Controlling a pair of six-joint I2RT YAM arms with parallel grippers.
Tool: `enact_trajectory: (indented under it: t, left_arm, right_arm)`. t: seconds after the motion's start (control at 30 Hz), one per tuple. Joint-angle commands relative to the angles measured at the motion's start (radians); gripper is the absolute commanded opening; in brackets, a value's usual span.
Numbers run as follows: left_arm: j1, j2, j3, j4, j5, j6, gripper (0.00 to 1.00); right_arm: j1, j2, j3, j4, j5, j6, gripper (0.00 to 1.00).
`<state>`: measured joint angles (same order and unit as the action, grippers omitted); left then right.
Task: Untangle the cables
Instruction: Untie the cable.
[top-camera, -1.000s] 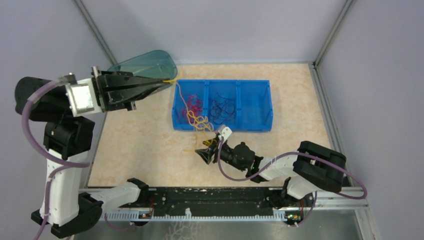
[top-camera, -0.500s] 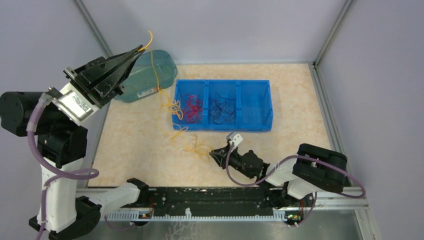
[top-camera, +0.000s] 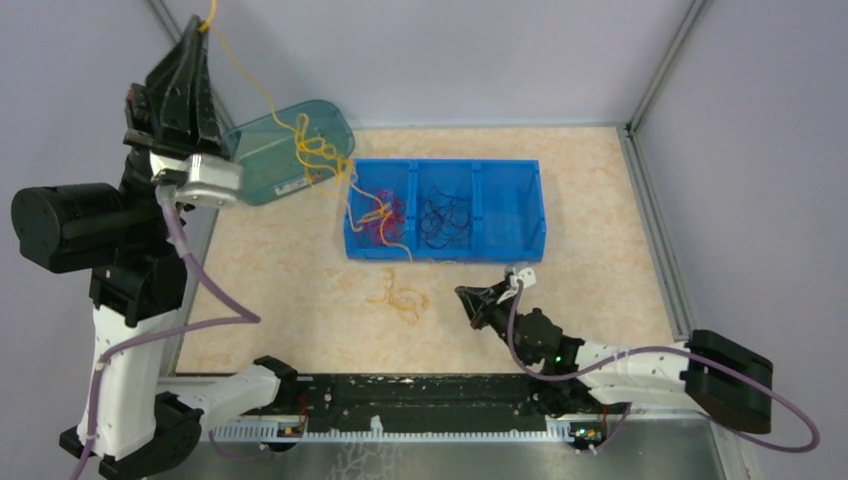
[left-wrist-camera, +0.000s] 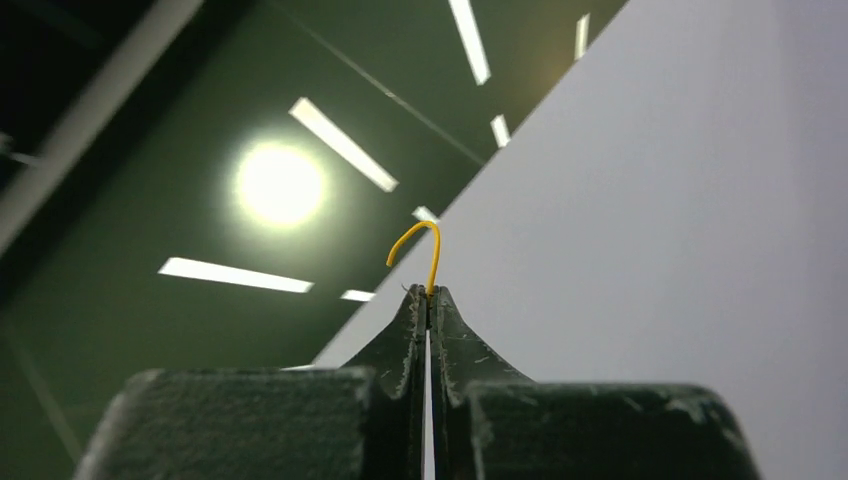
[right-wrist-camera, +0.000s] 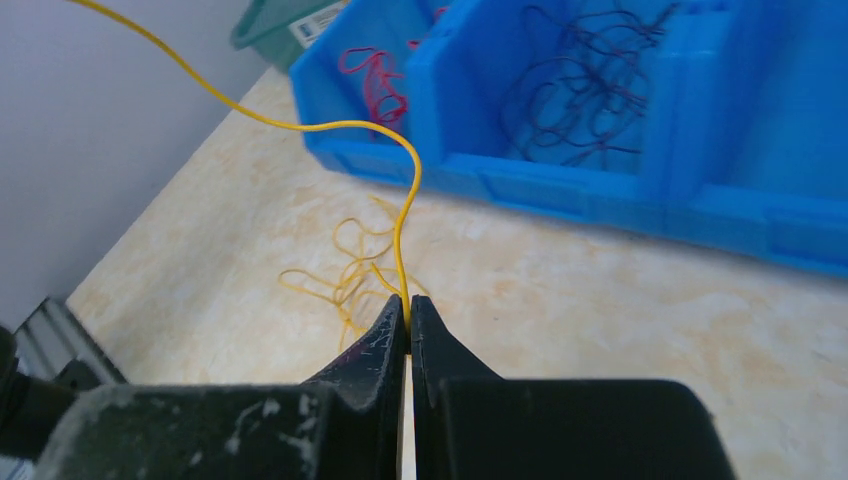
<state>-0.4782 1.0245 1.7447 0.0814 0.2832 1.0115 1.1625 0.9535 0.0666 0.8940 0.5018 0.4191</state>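
My left gripper (top-camera: 205, 24) is raised high at the far left, shut on the end of a yellow cable (top-camera: 268, 98); the end curls out above the tips (left-wrist-camera: 416, 236). That cable hangs down in a knot of loops (top-camera: 314, 150) over the teal container and crosses the blue bin's left compartment. My right gripper (top-camera: 461, 293) is low over the table in front of the bin, shut on a yellow strand (right-wrist-camera: 405, 215). A loose yellow tangle (top-camera: 400, 300) lies on the table to its left. Red cables (top-camera: 386, 214) lie in the bin's left compartment, dark ones (top-camera: 446, 216) in the middle.
The blue three-compartment bin (top-camera: 510, 246) stands mid-table; its right compartment holds nothing. A teal translucent container (top-camera: 262, 158) lies at the back left corner. Grey walls with metal corner posts close in the table on three sides.
The left gripper swung upward, lifting the yellow cable's loops off the table over the container and bin. The right gripper moved right and closed on a yellow strand.
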Motion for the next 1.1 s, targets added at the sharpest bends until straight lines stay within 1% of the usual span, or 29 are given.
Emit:
enact_trajectory:
  t: [0.0,0.03,0.1,0.2,0.27,0.33,0.4,0.5,0.6,0.63,0.67,0.73,0.77,0.83,0.97,1.07]
  left_arm:
    - [-0.004,0.043,0.115,0.106,-0.214,0.358,0.00]
    - [-0.004,0.060,0.153,0.113,-0.239,0.396,0.00]
    - [-0.006,0.098,0.235,0.131,-0.274,0.462,0.00]
    - [-0.015,0.154,0.374,0.156,-0.272,0.539,0.00]
    - [-0.036,0.191,0.461,0.163,-0.255,0.613,0.00]
    - [-0.074,0.221,0.532,0.171,-0.241,0.694,0.00]
    - [-0.134,0.242,0.585,0.170,-0.235,0.791,0.00]
    - [-0.251,0.264,0.667,0.155,-0.227,0.963,0.00]
    - [-0.401,0.291,0.785,0.127,-0.219,1.186,0.00]
    - [-0.457,0.282,0.797,0.123,-0.229,1.289,0.00]
    - [-0.505,0.259,0.787,0.123,-0.251,1.337,0.00]
    - [-0.556,0.173,0.712,0.103,-0.326,1.333,0.00]
    - [-0.592,0.126,0.662,0.107,-0.367,1.379,0.00]
    - [-0.665,0.066,0.595,0.172,-0.396,1.468,0.00]
    - [-0.678,0.030,0.596,0.177,-0.410,1.484,0.00]
    - [-0.684,0.042,0.648,0.174,-0.385,1.495,0.00]
  right_arm:
    - [0.007,-0.243,-0.007,-0.352,0.264,0.167,0.00]
    - [0.007,-0.310,-0.006,-0.426,0.322,0.193,0.00]
    - [0.006,-0.440,0.010,-0.627,0.412,0.254,0.00]
    - [0.002,-0.600,0.048,-0.975,0.531,0.397,0.00]
    - [0.002,-0.681,0.075,-1.214,0.587,0.533,0.00]
    - [0.002,-0.743,0.091,-1.370,0.613,0.613,0.00]
    - [0.001,-0.783,0.102,-1.459,0.629,0.646,0.00]
    - [0.001,-0.783,0.111,-1.451,0.642,0.636,0.00]
    - [0.000,-0.700,0.137,-1.468,0.678,0.654,0.00]
    - [-0.002,-0.658,0.149,-1.495,0.688,0.691,0.00]
    - [-0.002,-0.625,0.156,-1.491,0.691,0.699,0.00]
    - [-0.003,-0.570,0.175,-1.455,0.685,0.677,0.00]
    - [-0.002,-0.549,0.187,-1.446,0.682,0.672,0.00]
    - [-0.006,-0.526,0.208,-1.460,0.700,0.689,0.00]
    - [-0.058,-0.547,0.217,-1.517,0.688,0.748,0.00]
    - [-0.123,-0.580,0.184,-1.470,0.616,0.683,0.00]
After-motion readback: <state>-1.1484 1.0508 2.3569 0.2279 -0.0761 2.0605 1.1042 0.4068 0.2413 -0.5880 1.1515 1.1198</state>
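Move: Both grippers already pinch the yellow cable. Its looped tangle hangs about 10 cm right of the left gripper, 3 cm ahead and some 30 cm below; the red-cable compartment is roughly 12 cm right, 27 cm ahead and 66 cm below. From the right gripper, the tangle is about 20 cm left, 4 cm ahead and 27 cm above; the loose yellow cable lies 12 cm left, 8 cm ahead and 13 cm down, the blue box 27 cm ahead, 3 cm left and 9 cm down. Draw the yellow cable out wide between two shut grippers: swing the left one about 24 cm left while rising and pulling back nearly 20 cm, its fingers tilting up, ending in a mostly leftward sweep. Meanwhile carry the right one some 18 cm right and slightly down, away from the tangle, turning about 45 degrees clockwise and dipping its tips. ##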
